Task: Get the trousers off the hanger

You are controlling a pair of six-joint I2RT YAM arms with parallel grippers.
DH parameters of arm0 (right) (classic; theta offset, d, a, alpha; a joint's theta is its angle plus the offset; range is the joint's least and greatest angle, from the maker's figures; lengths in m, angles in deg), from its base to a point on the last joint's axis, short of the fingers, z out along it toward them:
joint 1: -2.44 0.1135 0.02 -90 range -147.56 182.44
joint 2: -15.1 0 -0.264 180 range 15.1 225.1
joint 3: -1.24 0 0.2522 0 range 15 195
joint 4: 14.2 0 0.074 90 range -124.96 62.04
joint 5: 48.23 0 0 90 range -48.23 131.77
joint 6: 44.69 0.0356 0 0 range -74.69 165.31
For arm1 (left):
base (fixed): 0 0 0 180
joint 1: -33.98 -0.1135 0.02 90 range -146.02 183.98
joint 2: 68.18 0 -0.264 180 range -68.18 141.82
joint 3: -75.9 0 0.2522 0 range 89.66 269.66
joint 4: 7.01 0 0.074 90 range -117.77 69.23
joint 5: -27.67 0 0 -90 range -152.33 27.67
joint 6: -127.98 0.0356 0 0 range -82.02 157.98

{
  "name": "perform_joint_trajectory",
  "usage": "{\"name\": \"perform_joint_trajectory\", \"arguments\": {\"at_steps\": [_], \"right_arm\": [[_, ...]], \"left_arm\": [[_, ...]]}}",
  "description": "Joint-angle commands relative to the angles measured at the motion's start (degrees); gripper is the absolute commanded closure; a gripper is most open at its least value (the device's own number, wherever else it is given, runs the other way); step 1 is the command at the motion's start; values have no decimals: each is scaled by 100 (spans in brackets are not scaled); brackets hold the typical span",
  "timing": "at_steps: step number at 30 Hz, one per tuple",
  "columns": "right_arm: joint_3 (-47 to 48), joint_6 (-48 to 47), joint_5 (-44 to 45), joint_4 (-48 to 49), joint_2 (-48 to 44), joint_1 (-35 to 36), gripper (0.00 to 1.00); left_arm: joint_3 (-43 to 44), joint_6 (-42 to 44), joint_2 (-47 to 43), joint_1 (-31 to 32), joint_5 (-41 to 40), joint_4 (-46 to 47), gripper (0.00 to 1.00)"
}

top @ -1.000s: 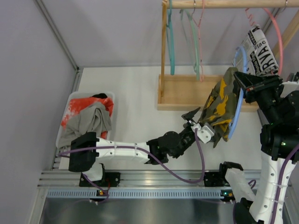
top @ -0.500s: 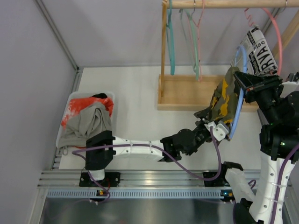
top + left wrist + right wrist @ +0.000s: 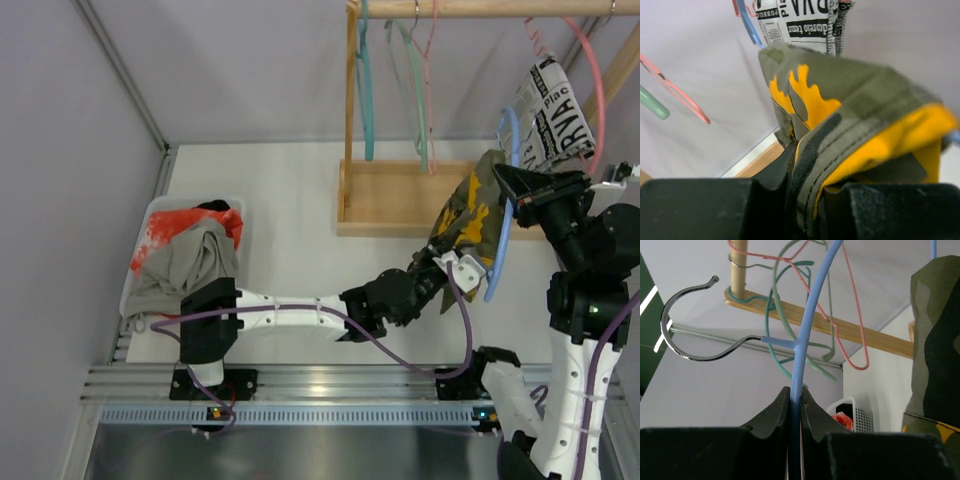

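Observation:
The camouflage trousers [image 3: 466, 218] in olive, yellow and black hang over a blue hanger [image 3: 503, 215] at the right, held off the rail. They fill the left wrist view [image 3: 855, 115] and show at the right edge of the right wrist view [image 3: 935, 340]. My left gripper [image 3: 447, 262] is shut on their lower hem. My right gripper [image 3: 515, 182] is shut on the blue hanger [image 3: 807, 325], whose metal hook [image 3: 685, 325] hangs free. The grey trousers [image 3: 190, 262] lie in the white basket [image 3: 160, 210] at the left.
A red-orange and white garment [image 3: 175, 225] lies in the basket under the grey one. A wooden rack [image 3: 400, 200] holds green [image 3: 365, 80] and pink hangers [image 3: 428, 80]. A newsprint-patterned garment [image 3: 552, 110] hangs on a pink hanger at the far right.
My left gripper reached right to the camouflage trousers and closed on their hem. My right gripper with the hanger has shifted a little left and down.

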Motion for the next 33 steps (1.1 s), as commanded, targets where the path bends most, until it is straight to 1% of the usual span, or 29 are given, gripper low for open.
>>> {"name": "perform_joint_trajectory", "arguments": {"at_steps": [1, 6, 10, 16, 20, 27, 33], "right_arm": [[-318, -378, -374, 876, -218, -7, 100], [-1100, -940, -322, 895, -332, -7, 100], [-1767, -1390, -278, 948, -438, -16, 100], [-2313, -2163, -68, 895, -570, -16, 100], [-2849, -2673, 12, 833, -728, -16, 100], [-3623, -3726, 258, 754, -931, -25, 100], [-3870, -3869, 189, 1000, -746, -104, 100]], "left_arm": [[354, 109, -732, -77, -96, 519, 100], [705, -136, -1189, -77, 176, -78, 100], [1013, -260, -1295, -77, 309, -422, 100], [1619, -31, -1120, -77, 405, -431, 100], [2040, 39, -1006, -68, 537, -431, 100], [2560, 250, -847, -77, 537, -431, 100], [2885, 461, -856, -77, 572, -422, 100]]}}
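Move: In the left fingers already is the edge of the camouflage trousers, whose middle lies about 9 cm to that hand's right, 3 cm ahead and 2 cm up; the blue hanger's middle is some 17 cm right, 2 cm ahead and 8 cm up. From the right hand, which grips that hanger by its neck, the trousers' middle is 7 cm left, 2 cm back and 13 cm below, and the newspaper-print garment about 20 cm ahead, 8 cm right, 5 cm lower. Sinking fast by some 21 cm, the right hand keeps its grip on the blue hanger and takes it down beside the trousers, its left side rolling down about 25 degrees and drifting slightly forward. The left hand keeps pinching the trousers' edge, rises between 5 and 6 cm against this, then eases back down about 2 cm, its left side rolling up some 15 degrees. ##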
